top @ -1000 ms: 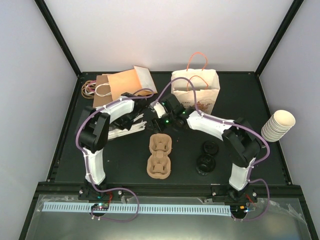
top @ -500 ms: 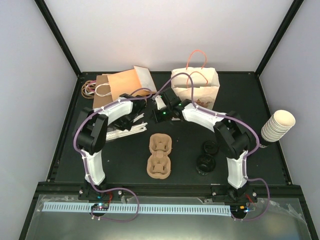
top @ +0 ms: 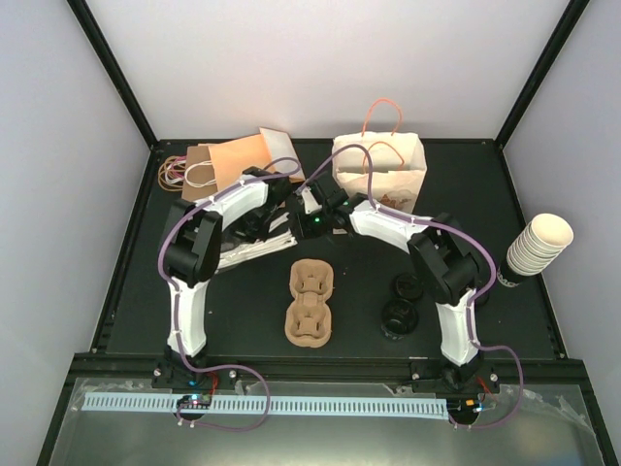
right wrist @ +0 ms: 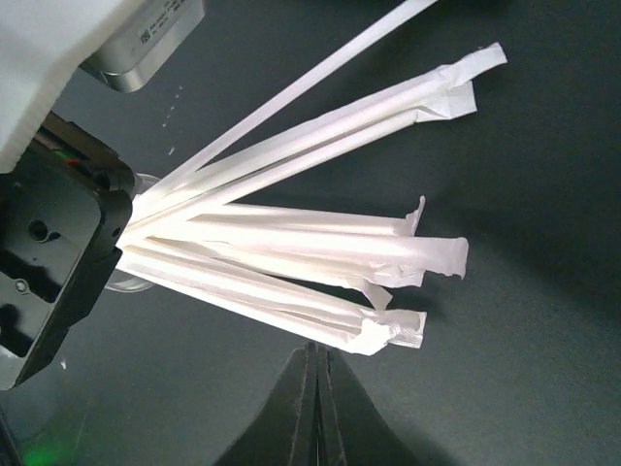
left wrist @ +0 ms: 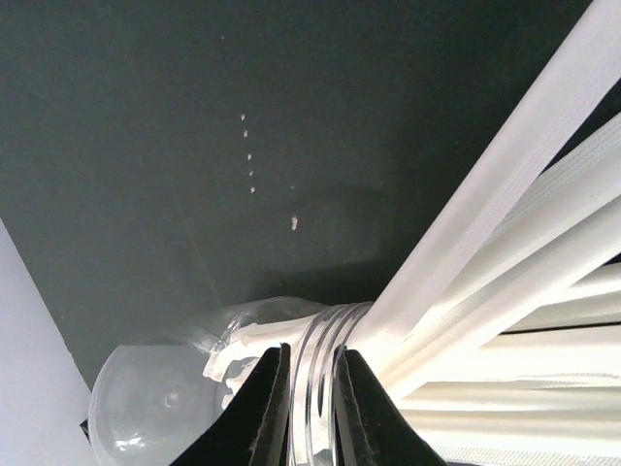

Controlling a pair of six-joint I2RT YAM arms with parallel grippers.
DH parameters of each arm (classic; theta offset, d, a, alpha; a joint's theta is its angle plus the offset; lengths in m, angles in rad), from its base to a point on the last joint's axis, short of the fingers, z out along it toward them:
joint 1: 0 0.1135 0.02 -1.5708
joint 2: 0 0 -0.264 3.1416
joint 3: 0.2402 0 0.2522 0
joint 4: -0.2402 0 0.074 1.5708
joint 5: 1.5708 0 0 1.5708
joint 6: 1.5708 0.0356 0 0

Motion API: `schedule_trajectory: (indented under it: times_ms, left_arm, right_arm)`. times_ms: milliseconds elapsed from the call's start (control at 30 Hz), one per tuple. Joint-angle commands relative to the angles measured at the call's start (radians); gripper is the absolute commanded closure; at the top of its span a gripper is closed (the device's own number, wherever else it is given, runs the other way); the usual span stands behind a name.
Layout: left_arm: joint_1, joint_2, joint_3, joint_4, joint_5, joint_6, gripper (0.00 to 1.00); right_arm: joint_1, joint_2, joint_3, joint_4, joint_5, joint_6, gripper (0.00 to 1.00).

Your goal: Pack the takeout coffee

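Observation:
I cannot make out the single takeout coffee cup in any view. My left gripper [left wrist: 310, 349] is shut on the ribbed rim of a clear plastic cup [left wrist: 165, 388] that lies on its side. A bundle of white paper-wrapped straws [left wrist: 505, 282] fans out of that cup. In the right wrist view the straws [right wrist: 291, 243] spread to the right. My right gripper [right wrist: 317, 351] is shut on nothing, just short of the nearest straw end. From above, both grippers meet over the straws [top: 254, 250]: the left gripper [top: 270, 225] and the right gripper [top: 295, 225].
A white paper bag [top: 380, 175] with orange handles stands at the back. A brown cardboard cup carrier [top: 310, 303] lies mid-table with black lids [top: 401, 303] to its right. Flat paper bags [top: 233, 163] lie back left. A stack of nested cream cups [top: 540, 243] leans at the right edge.
My right gripper has gone from open to shut, and its arm has swung left toward the straws. The left arm has shifted right, still holding the clear cup.

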Motion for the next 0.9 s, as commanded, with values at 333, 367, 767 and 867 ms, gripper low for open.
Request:
schedule_trajectory:
  times_ms: [333,367,767,867]
  left_arm:
    - [0.007,0.082,0.111,0.132,0.264,-0.17,0.98]
    - [0.012,0.082,0.114,0.131,0.277,-0.194,0.98]
    - [0.031,-0.003,-0.001,0.16,0.337,-0.321,0.99]
    - [0.043,-0.034,-0.051,0.179,0.356,-0.344,0.98]
  right_arm:
    - [-0.001,-0.202,-0.147,0.069,0.078,-0.036,0.93]
    - [0.0,-0.216,-0.158,0.073,0.079,-0.037,0.93]
    - [0.007,-0.317,-0.236,0.094,0.084,-0.054,0.93]
    - [0.009,-0.329,-0.24,0.095,0.086,-0.056,0.93]
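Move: The straws lie fanned out of their clear cup, which the left fingers already pinch at its ringed mouth; the middle of the straws is about 7 cm right and 1 cm ahead of the left hand. From the shut, empty right hand it is roughly 8 cm left, 2 cm back and 3 cm below. The cup carrier lies some 17 cm back and 3 cm right of the right hand, the white takeout bag about 11 cm ahead and 19 cm right. Up and to the right, with some drawing back, the right hand leaves the straw ends, rising about 5 cm, its fingers still shut on nothing. The left hand keeps its pinch on the cup's mouth and shifts a couple of centimetres right, edging forward and then back, while turning some 15 degrees counter-clockwise and pointing more steeply down. ##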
